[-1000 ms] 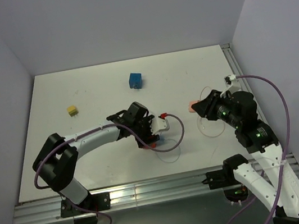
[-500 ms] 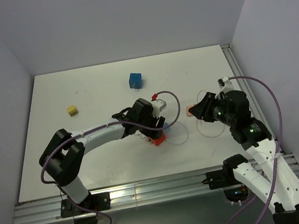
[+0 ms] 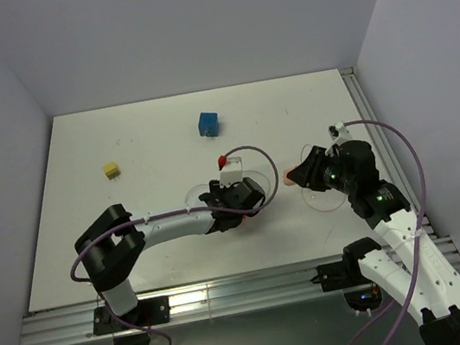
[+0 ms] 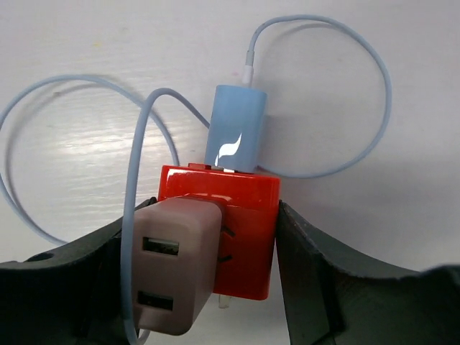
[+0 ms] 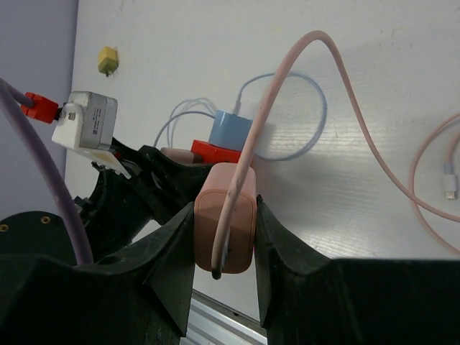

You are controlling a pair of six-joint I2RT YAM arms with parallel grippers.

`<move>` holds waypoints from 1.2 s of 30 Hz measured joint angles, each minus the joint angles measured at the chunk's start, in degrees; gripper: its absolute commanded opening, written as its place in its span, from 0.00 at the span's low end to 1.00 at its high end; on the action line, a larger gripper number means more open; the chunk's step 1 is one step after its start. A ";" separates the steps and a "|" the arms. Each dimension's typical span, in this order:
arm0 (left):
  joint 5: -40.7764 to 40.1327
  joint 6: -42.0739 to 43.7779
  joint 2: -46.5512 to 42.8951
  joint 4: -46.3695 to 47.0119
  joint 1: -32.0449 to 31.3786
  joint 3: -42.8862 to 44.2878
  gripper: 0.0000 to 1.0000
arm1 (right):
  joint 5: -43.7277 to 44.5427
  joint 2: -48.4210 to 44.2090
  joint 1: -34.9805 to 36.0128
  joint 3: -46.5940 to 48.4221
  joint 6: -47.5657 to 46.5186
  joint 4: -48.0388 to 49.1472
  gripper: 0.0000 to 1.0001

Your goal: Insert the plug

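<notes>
My left gripper [image 4: 208, 287] is shut on a red socket block [image 4: 244, 215], its fingers [image 4: 316, 280] pressed on both sides of it. A blue charger [image 4: 236, 129] is plugged into the block's far face, and a beige two-port charger [image 4: 172, 266] sits in its near face. My right gripper [image 5: 224, 237] is shut on the pink plug [image 5: 212, 215], whose pink cable [image 5: 345, 72] arcs away to the right. The plug's prongs are hidden. In the top view the plug [image 3: 290, 175] hangs just right of the left wrist [image 3: 238, 196], apart from it.
A blue cube [image 3: 208, 123] and a small yellow block [image 3: 110, 169] lie at the back of the white table [image 3: 144, 125]. A pale blue cable [image 4: 374, 79] loops around the block. Pink cable loops [image 3: 330, 196] lie under the right arm. A metal rail [image 3: 231, 290] runs along the near edge.
The left arm turned its wrist, turning the red block with it. The right gripper came down with the pink plug.
</notes>
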 measured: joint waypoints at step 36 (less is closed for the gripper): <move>-4.09 -1.25 -15.28 -9.57 -1.36 -6.54 0.99 | 1.31 0.68 0.76 -0.07 -0.28 0.04 0.00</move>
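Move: Between the left fingers the red socket block is already held, its middle a couple of centimetres below the hand point; the table spot it is taken to lies about 4 cm left, 1 cm back and 4 cm below. The blue plug is seated in the block's far side, some 4 cm ahead, 1 cm right and 2 cm below; the beige plug sits about 3 cm left and 1 cm back at hand height. From the right hand, the block lies roughly 13 cm left, 2 cm ahead and 16 cm below. Carrying the red block left with the left hand about 3.5 cm, with a slight turn of some 10 degrees, then opening to let go of it as the hand sinks 3 cm around it and shifts a further 2–3 cm left and 2 cm back. Fully open, the fingers then come away and the hand climbs straight up about 8 cm above the block. ##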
